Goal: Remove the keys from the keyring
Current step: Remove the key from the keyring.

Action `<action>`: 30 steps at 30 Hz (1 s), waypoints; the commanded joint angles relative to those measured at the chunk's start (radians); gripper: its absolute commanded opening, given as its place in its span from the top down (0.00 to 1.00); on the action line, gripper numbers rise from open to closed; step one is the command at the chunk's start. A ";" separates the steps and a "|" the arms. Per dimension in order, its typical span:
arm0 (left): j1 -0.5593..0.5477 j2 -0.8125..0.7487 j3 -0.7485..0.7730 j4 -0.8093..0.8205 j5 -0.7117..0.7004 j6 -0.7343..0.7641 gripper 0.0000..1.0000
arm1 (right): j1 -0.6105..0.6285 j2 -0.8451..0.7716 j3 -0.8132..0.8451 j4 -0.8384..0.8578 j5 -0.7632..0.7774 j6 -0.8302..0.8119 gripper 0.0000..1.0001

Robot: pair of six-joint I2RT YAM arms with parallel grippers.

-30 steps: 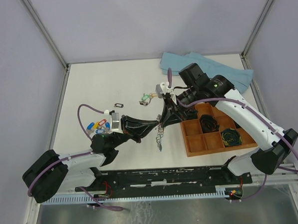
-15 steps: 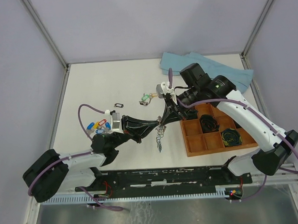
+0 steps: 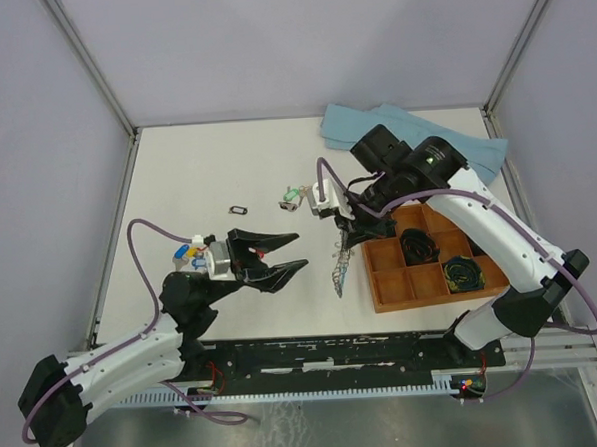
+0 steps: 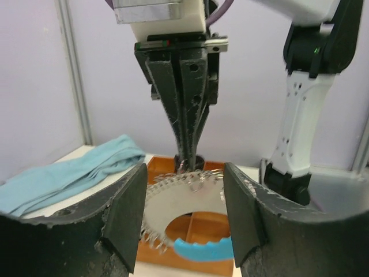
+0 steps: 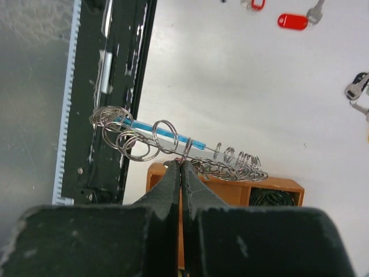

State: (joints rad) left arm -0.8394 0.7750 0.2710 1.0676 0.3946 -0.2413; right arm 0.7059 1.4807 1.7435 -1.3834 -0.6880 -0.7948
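The keyring (image 3: 339,271), a loop of silvery small rings with a light-blue arc, hangs edge-on from my right gripper (image 3: 344,245). In the right wrist view that gripper (image 5: 181,164) is shut on one small ring of the keyring (image 5: 167,135). My left gripper (image 3: 292,252) stands open to the left of the keyring, apart from it. In the left wrist view the keyring (image 4: 179,199) hangs beyond its open fingers (image 4: 128,216). A green-tagged key (image 3: 291,196) lies on the table. Other loose keys (image 3: 190,251) lie behind the left arm. A red-tagged key (image 5: 293,21) shows too.
A wooden compartment tray (image 3: 382,291) holding black coiled cables stands right of the keyring. A blue cloth (image 3: 414,137) lies at the back right. A small black tag frame (image 3: 239,209) lies on the table left of the green-tagged key.
My left gripper has let go of the keyring, opened and drawn back to the left. My right gripper has shut on the keyring, which now hangs from it alone.
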 commanded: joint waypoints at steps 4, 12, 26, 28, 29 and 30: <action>-0.001 0.001 0.087 -0.269 0.028 0.252 0.38 | 0.110 0.094 0.157 -0.233 0.278 -0.114 0.99; -0.019 0.247 0.085 0.127 0.112 0.125 0.55 | 0.138 0.170 0.283 -0.305 0.322 -0.099 0.99; -0.048 0.294 0.053 0.192 -0.010 0.242 0.66 | 0.150 0.214 0.319 -0.327 0.305 -0.096 0.99; -0.048 0.295 0.063 0.165 -0.011 0.261 0.66 | 0.151 0.216 0.320 -0.328 0.299 -0.096 0.99; -0.047 0.300 0.069 0.158 -0.008 0.266 0.67 | 0.152 0.216 0.322 -0.329 0.296 -0.098 0.99; -0.047 0.306 0.074 0.157 -0.003 0.267 0.67 | 0.154 0.217 0.324 -0.330 0.293 -0.098 0.99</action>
State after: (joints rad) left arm -0.8833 1.0855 0.3248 1.2201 0.4145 -0.0559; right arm 0.8494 1.7016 2.0140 -1.6028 -0.3798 -0.8814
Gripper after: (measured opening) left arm 0.338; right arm 0.015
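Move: The keyring's pinched rim, which the right fingers already hold, lies about 7 cm to the right of the open left fingertips, 1 cm ahead and some 3 cm lower; it sits right at the right hand's fingertips. From the left hand, the green-tagged key lies on the table about 18 cm ahead and 1 cm to the left, the organizer box about 29 cm to the right and 5 cm ahead, both nearly 28 cm below. The left hand sweeps down about 6 cm, forward some 2 cm and to the right towards the pinched rim, then rises roughly 3 cm again, its fingers narrowing to about half their gap and ending on either side of the rings close to the right fingertips, without gripping. The right hand keeps its pinch and meanwhile tips its fingers some 20 degrees steeper down, sinking about 2 cm and shifting a little right, then going forward a couple of centimetres. ##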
